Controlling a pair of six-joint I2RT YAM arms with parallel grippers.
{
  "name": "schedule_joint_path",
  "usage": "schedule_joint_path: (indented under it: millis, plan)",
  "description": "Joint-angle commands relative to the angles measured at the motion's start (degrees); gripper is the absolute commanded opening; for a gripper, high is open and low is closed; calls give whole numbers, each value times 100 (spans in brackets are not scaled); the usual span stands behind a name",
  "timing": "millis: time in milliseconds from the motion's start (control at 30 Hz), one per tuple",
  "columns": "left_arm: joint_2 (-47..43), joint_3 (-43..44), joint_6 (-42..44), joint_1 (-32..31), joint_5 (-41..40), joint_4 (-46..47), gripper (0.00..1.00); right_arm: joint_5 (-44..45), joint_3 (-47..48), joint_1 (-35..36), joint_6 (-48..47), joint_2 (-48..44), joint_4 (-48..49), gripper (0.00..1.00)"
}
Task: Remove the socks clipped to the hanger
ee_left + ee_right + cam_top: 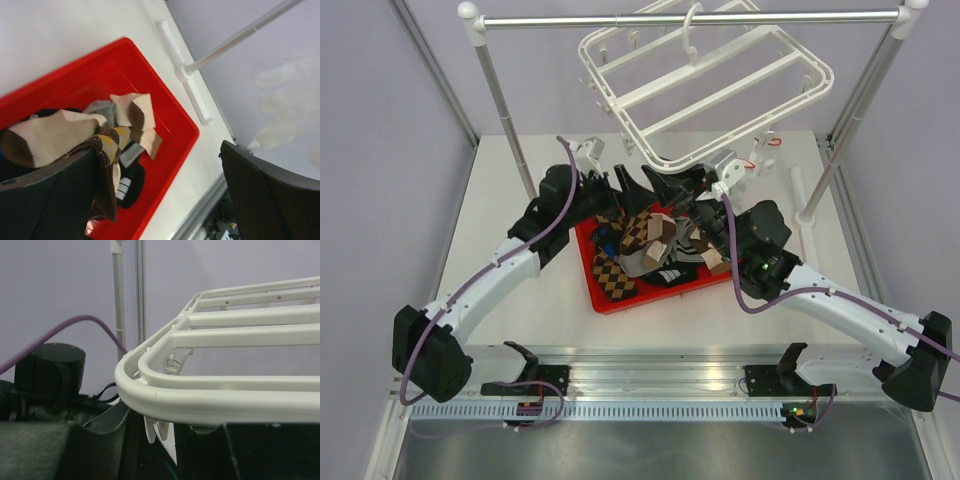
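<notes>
The white hanger [720,95] hangs tilted from the rail, with no sock seen on it. Several socks [645,240] lie heaped in a red tray [605,300]. My left gripper [620,190] hovers over the tray's far end. In its wrist view it [160,200] stands wide open, and the brown-mustard argyle sock [107,145] drapes against its left finger, above a black sock [125,187]. My right gripper [712,180] is at the hanger's near edge. The hanger rim [210,405] lies across my right gripper [172,450], whose jaws are narrowed around a clip [155,427].
The silver rail stand [690,18] spans the back, with its poles at both sides and a white foot [192,90] beside the tray. A blurred white glove-like cloth [290,100] hangs at the right of the left wrist view. The aluminium base rail [650,385] runs along the near edge.
</notes>
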Motion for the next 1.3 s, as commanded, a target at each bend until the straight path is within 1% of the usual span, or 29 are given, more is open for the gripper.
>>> schedule_joint_path:
  millis: [0,133,167,233,300,333,433,533,600,633,667,733,767,833,867,900,933,967,1000,1033,1067,1133,1267]
  plan:
    - [313,1006,998,-13,-797,-1884,100,15,169,23,134,-23,47,1]
    - [436,963,990,-22,-974,-2131,100,6,178,40,161,-5,47,1]
    - [550,1024,1042,-22,-974,-2444,100,6,195,23,161,-5,21,1]
    - [901,1200,1104,-100,-965,-2754,100,-21,196,31,161,-14,3,1]
    - [947,1183,1148,-223,-1175,-2965,100,-21,178,31,161,-49,-23,1]
    - [860,1000,1105,-320,-1481,-2923,100,-12,178,31,161,-67,-32,1]
    - [403,692,972,-329,-1615,-2642,100,-12,161,31,187,-84,-76,1]
    - [156,700,1034,-321,-1485,-2667,100,-38,169,31,275,-84,-94,1]
    - [-45,674,1008,-321,-1370,-2667,100,-21,152,40,328,-119,-111,6]
    - [-133,630,990,-329,-1283,-2667,100,-12,152,31,363,-128,-129,9]
    - [-213,586,990,-329,-1256,-2659,100,-12,160,31,424,-172,-199,20]
    - [-450,472,1034,-329,-1212,-2641,100,-12,160,40,494,-216,-304,36]
    - [-512,428,1051,-329,-1203,-2632,100,-12,160,31,599,-268,-427,52]
    - [-713,331,1078,-321,-1211,-2606,100,-21,143,31,810,-356,-585,63]
    - [-767,287,1087,-321,-1203,-2554,100,-21,108,31,890,-461,-743,79]
    - [-819,226,1078,-321,-1203,-2536,100,-29,99,40,1091,-506,-866,85]
    - [-881,208,1078,-321,-1133,-2509,100,-47,90,31,1171,-628,-998,87]
    - [-899,199,1078,-312,-1097,-2474,100,-38,64,31,1250,-690,-1243,91]
    - [-925,190,1078,-320,-1080,-2448,100,14,29,31,1451,-778,-1350,93]
    - [-943,190,1078,-321,-1045,-2430,100,49,-41,31,1514,-953,-1481,97]
    - [-952,190,1078,-321,-1027,-2421,100,128,-50,31,1575,-1033,-1839,98]
    - [-996,173,1087,-321,-957,-2395,100,208,-120,40,1786,-1269,-2245,98]
    - [-1171,85,1131,-321,-886,-2395,100,-3,-323,23,2120,-1718,-3379,98]
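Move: The checkered sock already pulled from the hanger trails from my left hand's farther finger, its middle about 3 cm left of that hand and roughly 8 cm below. The red box I'm taking it to has its middle some 5 cm ahead, 6 cm right and 25 cm down; the grey sock lies straight beneath my hand, 25 cm down. My right hand still pinches a clip; the hanger's near corner is about 2 cm ahead of it and 3 cm above. With fingers already wide, I flick my left hand down about 10 cm towards the box, its fingers tipping some 25 degrees downward, to shed the clinging sock. Then I lift it back about 6 cm and draw it back and left. My right hand first holds still on the clip, then opens fully, lets go and pulls away from the hanger, about 6 cm back and right, tipping downward. ##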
